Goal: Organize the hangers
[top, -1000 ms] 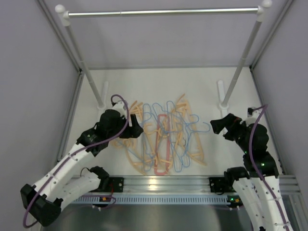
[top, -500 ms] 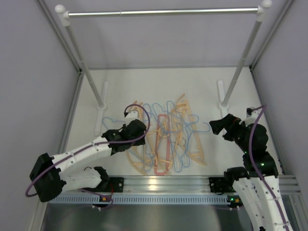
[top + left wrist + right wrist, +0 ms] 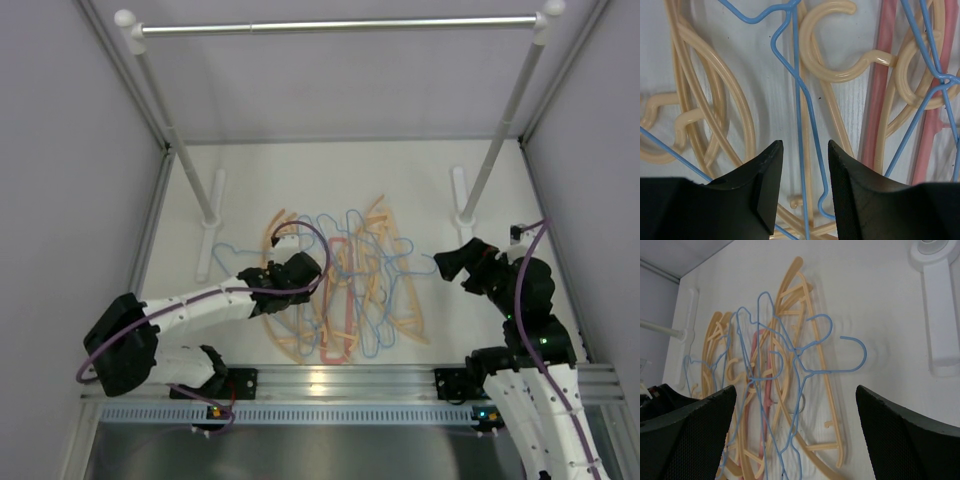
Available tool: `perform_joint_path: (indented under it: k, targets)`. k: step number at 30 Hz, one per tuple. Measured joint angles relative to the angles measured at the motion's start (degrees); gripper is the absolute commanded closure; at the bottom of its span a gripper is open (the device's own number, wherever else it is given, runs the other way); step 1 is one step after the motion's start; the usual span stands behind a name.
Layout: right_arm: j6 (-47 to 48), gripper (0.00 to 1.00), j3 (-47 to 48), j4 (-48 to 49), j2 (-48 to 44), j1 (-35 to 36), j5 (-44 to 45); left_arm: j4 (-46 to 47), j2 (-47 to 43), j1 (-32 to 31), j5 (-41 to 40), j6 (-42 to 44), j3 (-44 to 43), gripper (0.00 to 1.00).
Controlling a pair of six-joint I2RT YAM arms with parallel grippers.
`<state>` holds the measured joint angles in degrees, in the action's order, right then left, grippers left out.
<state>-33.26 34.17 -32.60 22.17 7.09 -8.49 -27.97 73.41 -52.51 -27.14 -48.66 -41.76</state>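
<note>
The hangers [image 3: 340,285] lie in a tangled pile on the white table, between the two arms. The pile holds thin light-blue wire hangers [image 3: 799,100], thicker peach ones [image 3: 832,75] and one pink-red hanger [image 3: 880,100]. My left gripper [image 3: 305,270] is low over the pile's left side. In the left wrist view my left gripper [image 3: 804,147] is open part-way, straddling a blue wire and a peach bar without touching them. To the right of the pile my right gripper [image 3: 447,262] hangs above the table. The right wrist view shows it [image 3: 795,390] wide open and empty, facing the hangers [image 3: 790,370].
A long silver rail [image 3: 340,24] spans the back, held high on two slanted posts with white feet [image 3: 210,225] [image 3: 462,200]. Grey walls close in on the left and right. An aluminium mounting bar [image 3: 400,380] runs along the near edge.
My left arm has swung right and stretched out low over the pile's left side, and its jaws have narrowed. The right arm and the hangers have stayed where they were.
</note>
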Motion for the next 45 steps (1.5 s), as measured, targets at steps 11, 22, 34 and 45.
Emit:
perform_joint_path:
  k: [11, 22, 34, 45]
  targets:
    - [-0.35, 0.01, -0.17, 0.00, -0.26, 0.00, -0.17, 1.46, 5.35, -0.46, -1.53, -0.13, -1.01, 0.60]
    - [-0.37, 0.01, -1.27, -0.02, -0.74, 0.00, -0.24, 2.03, 7.41, -0.81, -3.08, -0.85, -1.75, 0.79]
    - [-0.37, 0.01, -1.62, -0.02, -0.76, 0.00, -0.42, 2.03, 7.41, -0.85, -4.13, -0.94, -1.75, 0.97]
    - [-0.37, 0.01, -1.62, -0.02, -0.76, 0.00, -0.42, 0.15, 0.52, -0.85, -4.22, -0.98, -1.86, 1.00]
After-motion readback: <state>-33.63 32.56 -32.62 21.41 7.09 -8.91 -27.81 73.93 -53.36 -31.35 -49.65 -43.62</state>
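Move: The slanting wire of the blue hanger lies almost between the left hand's open fingers, about 1 cm ahead, 1 cm right and 2 cm below. From that hand, a tan C-shaped hook lies some 5 cm ahead and 3 cm right, the red hanger about 3 cm back and 8 cm right, and a bundle of tan hangers roughly 3 cm ahead and 6 cm left, all some 3 cm below. From the right hand, the blue wire is level, about 30 cm left and 16 cm below. The blue hanger's wire is pinched between the left fingertips: the hand first sinks about 2 cm onto it, easing slightly forward, then stays low while the half-open fingers close until nearly shut. With the wire held, the hand then rises straight up some 3 cm, quickening as it goes. ##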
